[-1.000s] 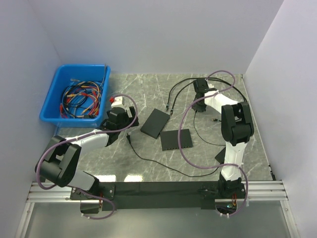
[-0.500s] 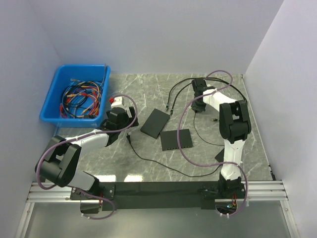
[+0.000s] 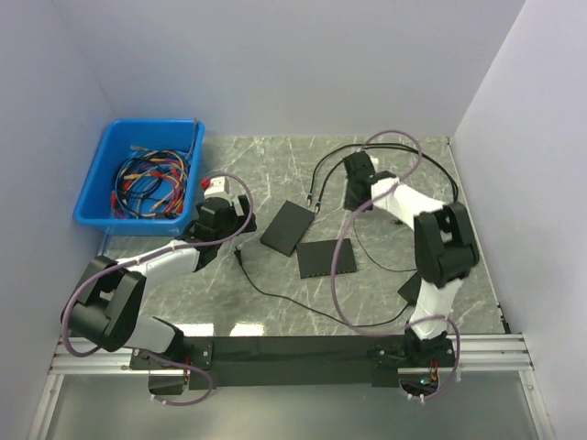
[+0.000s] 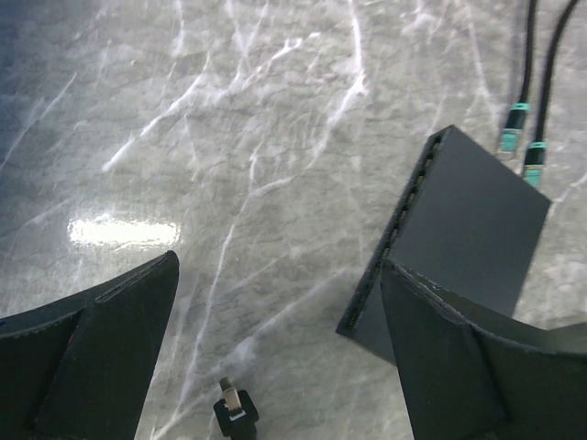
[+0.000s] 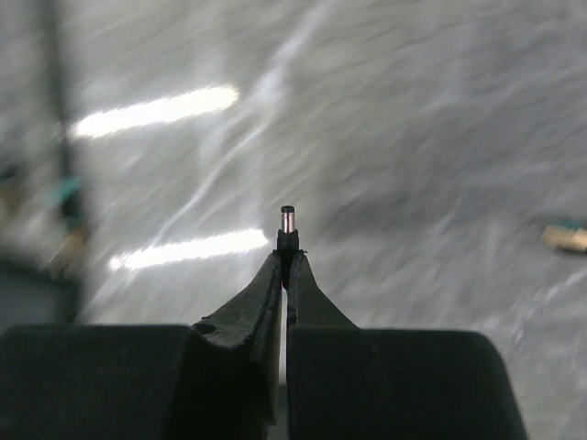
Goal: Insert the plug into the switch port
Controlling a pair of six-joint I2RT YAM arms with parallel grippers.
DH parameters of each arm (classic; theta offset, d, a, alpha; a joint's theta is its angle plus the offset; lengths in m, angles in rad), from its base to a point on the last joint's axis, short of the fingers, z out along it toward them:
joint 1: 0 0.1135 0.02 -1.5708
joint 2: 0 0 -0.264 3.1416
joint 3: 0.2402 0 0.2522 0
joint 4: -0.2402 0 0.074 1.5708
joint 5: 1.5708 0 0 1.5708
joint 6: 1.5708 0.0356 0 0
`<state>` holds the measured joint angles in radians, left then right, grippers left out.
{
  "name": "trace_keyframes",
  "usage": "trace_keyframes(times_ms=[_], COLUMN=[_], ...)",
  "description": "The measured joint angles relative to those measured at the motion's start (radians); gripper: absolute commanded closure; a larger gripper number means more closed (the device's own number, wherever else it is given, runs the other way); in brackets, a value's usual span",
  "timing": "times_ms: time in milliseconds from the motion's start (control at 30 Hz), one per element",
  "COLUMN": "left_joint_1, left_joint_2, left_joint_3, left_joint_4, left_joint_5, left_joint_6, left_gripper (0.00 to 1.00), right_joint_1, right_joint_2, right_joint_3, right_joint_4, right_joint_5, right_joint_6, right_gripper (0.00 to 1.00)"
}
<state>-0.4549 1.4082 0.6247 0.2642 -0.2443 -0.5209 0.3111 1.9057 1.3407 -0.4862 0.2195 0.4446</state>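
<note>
My right gripper [image 5: 286,261] is shut on a small black barrel plug [image 5: 287,223], whose metal tip sticks out past the fingertips above the marble table. In the top view this gripper [image 3: 353,181] hangs at the back of the table, right of the black switch [image 3: 287,227]. The left gripper [image 4: 278,275] stands wide open low over the table, the switch [image 4: 472,229] just to its right with its row of ports [image 4: 408,220] facing the gap. A second small plug [image 4: 234,412] on a black cable lies between the left fingers.
A second flat black box [image 3: 326,258] lies right of the switch. Two teal-ended cables [image 4: 518,128] end at the switch's far side. A blue bin [image 3: 92,183] of coloured cables stands at the back left, a small white and red part [image 3: 215,186] beside it. Black cables loop across the table.
The right gripper has closed on the barrel plug and swung left toward the switch. The left arm has barely moved and stays open.
</note>
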Motion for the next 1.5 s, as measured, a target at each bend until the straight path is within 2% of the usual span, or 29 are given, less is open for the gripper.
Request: trace_keyframes(times_ms=[200,267,400,500,700,933,1167,1333,1500], left_joint_1=[0.000,0.000,0.000,0.000,0.000,0.000,0.000,0.000,0.000], left_joint_2=[-0.038,-0.045,-0.063,-0.084,-0.127,-0.135,-0.142,-0.179,-0.196], left_joint_3=[0.000,0.000,0.003,0.011,0.034,0.031,0.003,-0.003,-0.004], left_joint_4=[-0.003,-0.006,-0.019,-0.027,-0.045,-0.047,-0.053,-0.064,-0.063], left_joint_5=[0.049,0.074,0.124,0.153,0.172,0.168,0.156,0.134,0.118], left_joint_6=[0.000,0.000,-0.001,-0.009,-0.016,-0.015,-0.015,-0.014,-0.014], left_gripper=[0.01,0.00,0.01,0.01,0.01,0.01,0.01,0.01,0.01], right_joint_1=[0.192,0.218,0.222,0.223,0.224,0.217,0.217,0.242,0.370], right_joint_2=[-0.331,-0.414,-0.476,-0.478,-0.473,-0.401,-0.204,-0.195,-0.202], right_joint_3=[-0.206,-0.279,-0.412,-0.472,-0.466,-0.459,-0.385,-0.373,-0.373], right_joint_4=[0.129,0.180,0.254,0.249,0.202,0.168,0.098,0.074,0.064], right_joint_5=[-0.053,-0.085,-0.128,-0.104,0.123,0.266,0.273,0.235,0.208], right_joint_6=[-0.072,-0.083,-0.099,-0.097,-0.048,0.022,0.062,0.077,0.123], right_gripper=[1.00,1.00,1.00,1.00,1.00,1.00,1.00,1.00,1.00])
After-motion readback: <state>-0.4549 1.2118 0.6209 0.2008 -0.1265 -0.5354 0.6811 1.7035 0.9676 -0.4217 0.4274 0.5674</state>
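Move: The right hand already holds the small plug. Its target, the near black switch, lies about 13 cm back and 7 cm to its left, some 3 cm lower. At about that same height, the other black box is roughly 17 cm left and 5 cm back from this hand, and the green-tipped cable ends are about 10 cm left and 1 cm ahead. From the left hand, the near switch is some 20 cm right, 8 cm back and 7 cm below. The closed right fingers, still gripping the plug, come down beside the near switch's right end and push it left by its forward right corner. They reach it by arcing up about 8 cm, back and left, then swinging right again and sinking low; the last sweep goes about 6 cm left and slightly back. The empty left hand, wide open, rises over 5 cm, easing slightly back and right. ##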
